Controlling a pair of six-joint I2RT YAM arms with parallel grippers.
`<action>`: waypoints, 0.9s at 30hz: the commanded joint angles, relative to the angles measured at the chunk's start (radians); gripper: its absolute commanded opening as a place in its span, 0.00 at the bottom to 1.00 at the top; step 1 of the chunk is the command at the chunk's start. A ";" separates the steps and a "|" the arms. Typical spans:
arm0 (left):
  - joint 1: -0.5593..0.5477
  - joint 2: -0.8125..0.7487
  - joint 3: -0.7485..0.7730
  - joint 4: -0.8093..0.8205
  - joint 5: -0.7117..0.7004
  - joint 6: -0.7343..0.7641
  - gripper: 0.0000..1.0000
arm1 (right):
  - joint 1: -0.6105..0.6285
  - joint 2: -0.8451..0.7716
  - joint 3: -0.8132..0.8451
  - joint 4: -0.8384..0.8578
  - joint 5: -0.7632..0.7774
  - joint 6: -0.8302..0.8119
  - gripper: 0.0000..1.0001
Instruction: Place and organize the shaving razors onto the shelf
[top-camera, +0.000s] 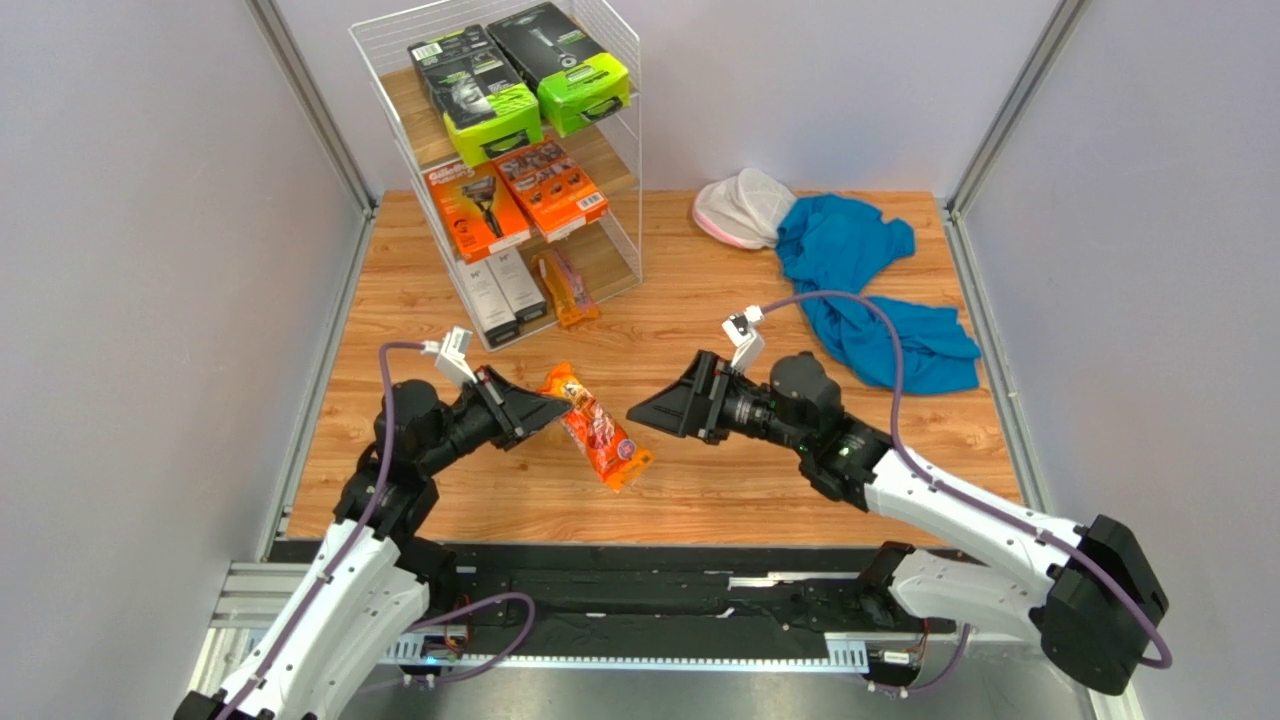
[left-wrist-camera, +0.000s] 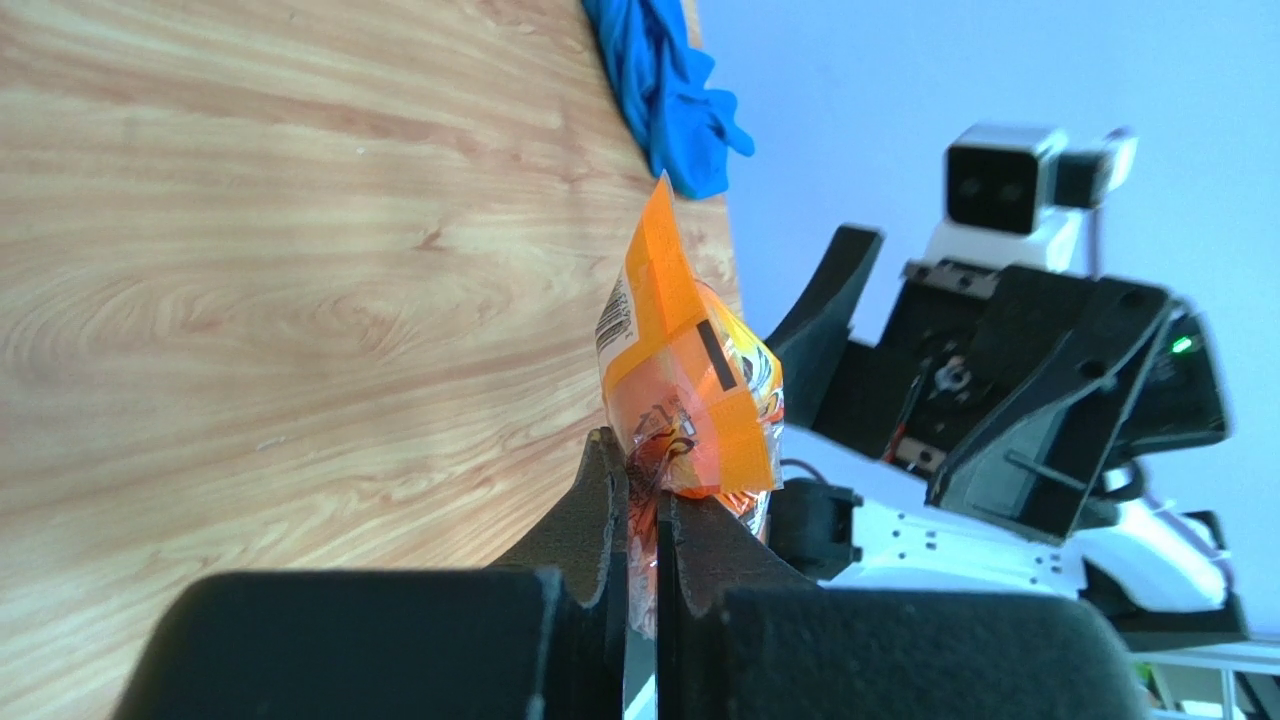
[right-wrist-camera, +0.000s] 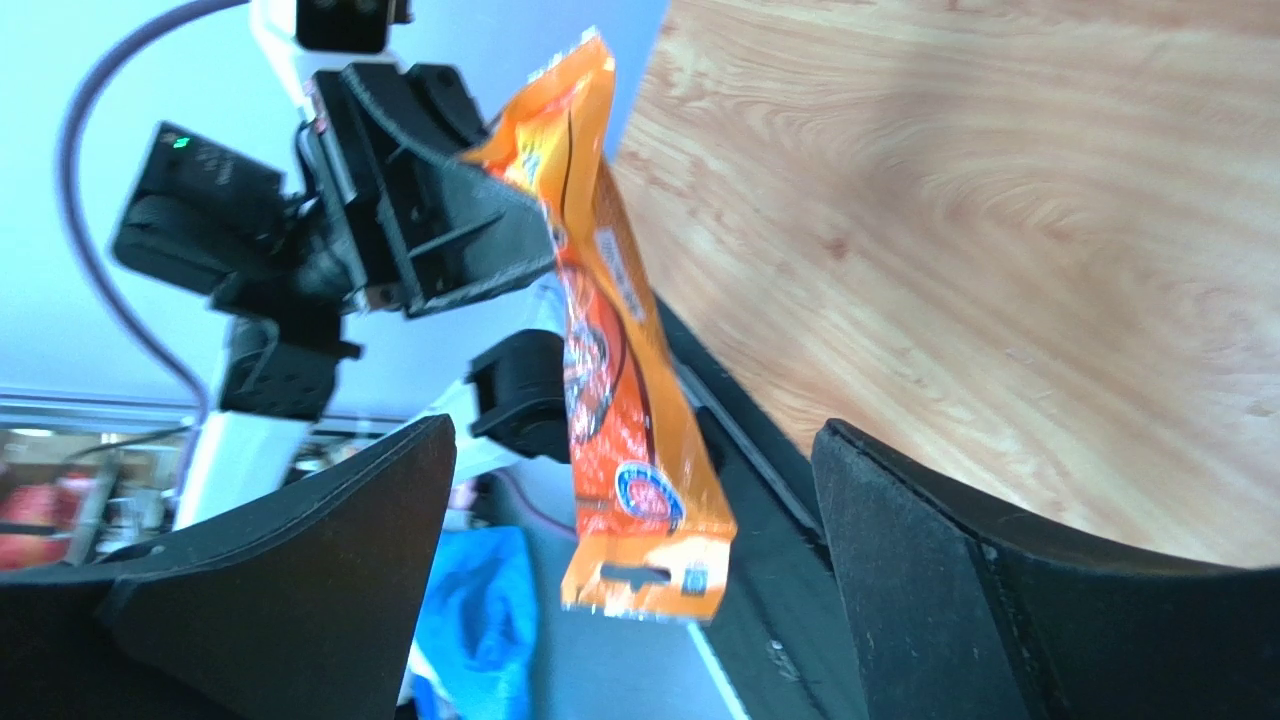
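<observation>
A narrow orange blister pack of shaving razors (top-camera: 598, 428) (left-wrist-camera: 684, 375) hangs above the table between both arms. My left gripper (top-camera: 529, 408) (left-wrist-camera: 639, 503) is shut on its upper end. My right gripper (top-camera: 649, 408) (right-wrist-camera: 631, 435) stands wide open around the pack's lower end (right-wrist-camera: 624, 390), touching nothing. The shelf (top-camera: 403, 93) at the back left carries two black-and-lime packs (top-camera: 484, 98) on top and two orange boxes (top-camera: 476, 210) in the middle. Another orange blister pack (top-camera: 568, 290) stands on its bottom tier.
Two slim grey-white boxes (top-camera: 504, 288) stand on the shelf's bottom tier. A blue cloth (top-camera: 864, 285) and a white-pink cap-like item (top-camera: 744, 207) lie at the back right. Grey walls close in both sides of the wooden table (top-camera: 721, 300).
</observation>
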 joint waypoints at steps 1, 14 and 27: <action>0.003 0.040 -0.004 0.222 0.018 -0.085 0.00 | 0.003 -0.028 -0.139 0.360 0.029 0.264 0.92; 0.003 0.060 -0.030 0.322 0.026 -0.137 0.00 | 0.052 0.101 -0.186 0.679 0.017 0.408 0.73; 0.003 0.054 -0.055 0.324 0.018 -0.135 0.00 | 0.076 0.196 -0.155 0.747 -0.017 0.444 0.00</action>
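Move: The left gripper already holds the orange razor pack by its far-left end; the pack's middle lies about 5 cm to its right, 3 cm back and 1 cm lower. From the open right gripper that middle is some 4 cm left, 2 cm back and about level. The razor pack on the bottom shelf is roughly 24 cm ahead of the left gripper, 2 cm left and 18 cm lower; the white boxes stand about 10 cm to the left of that shelved pack, level with it. Keep the left fingers shut on the razor pack and lift it about 3 cm, easing forward and tipping the fingers up to level. Swing the right fingertips up some 25 degrees to level as well, dip and rise again by a couple of centimetres, then bring the right gripper about 3 cm left onto the pack's free end and close, pinching it beside the hang hole. ##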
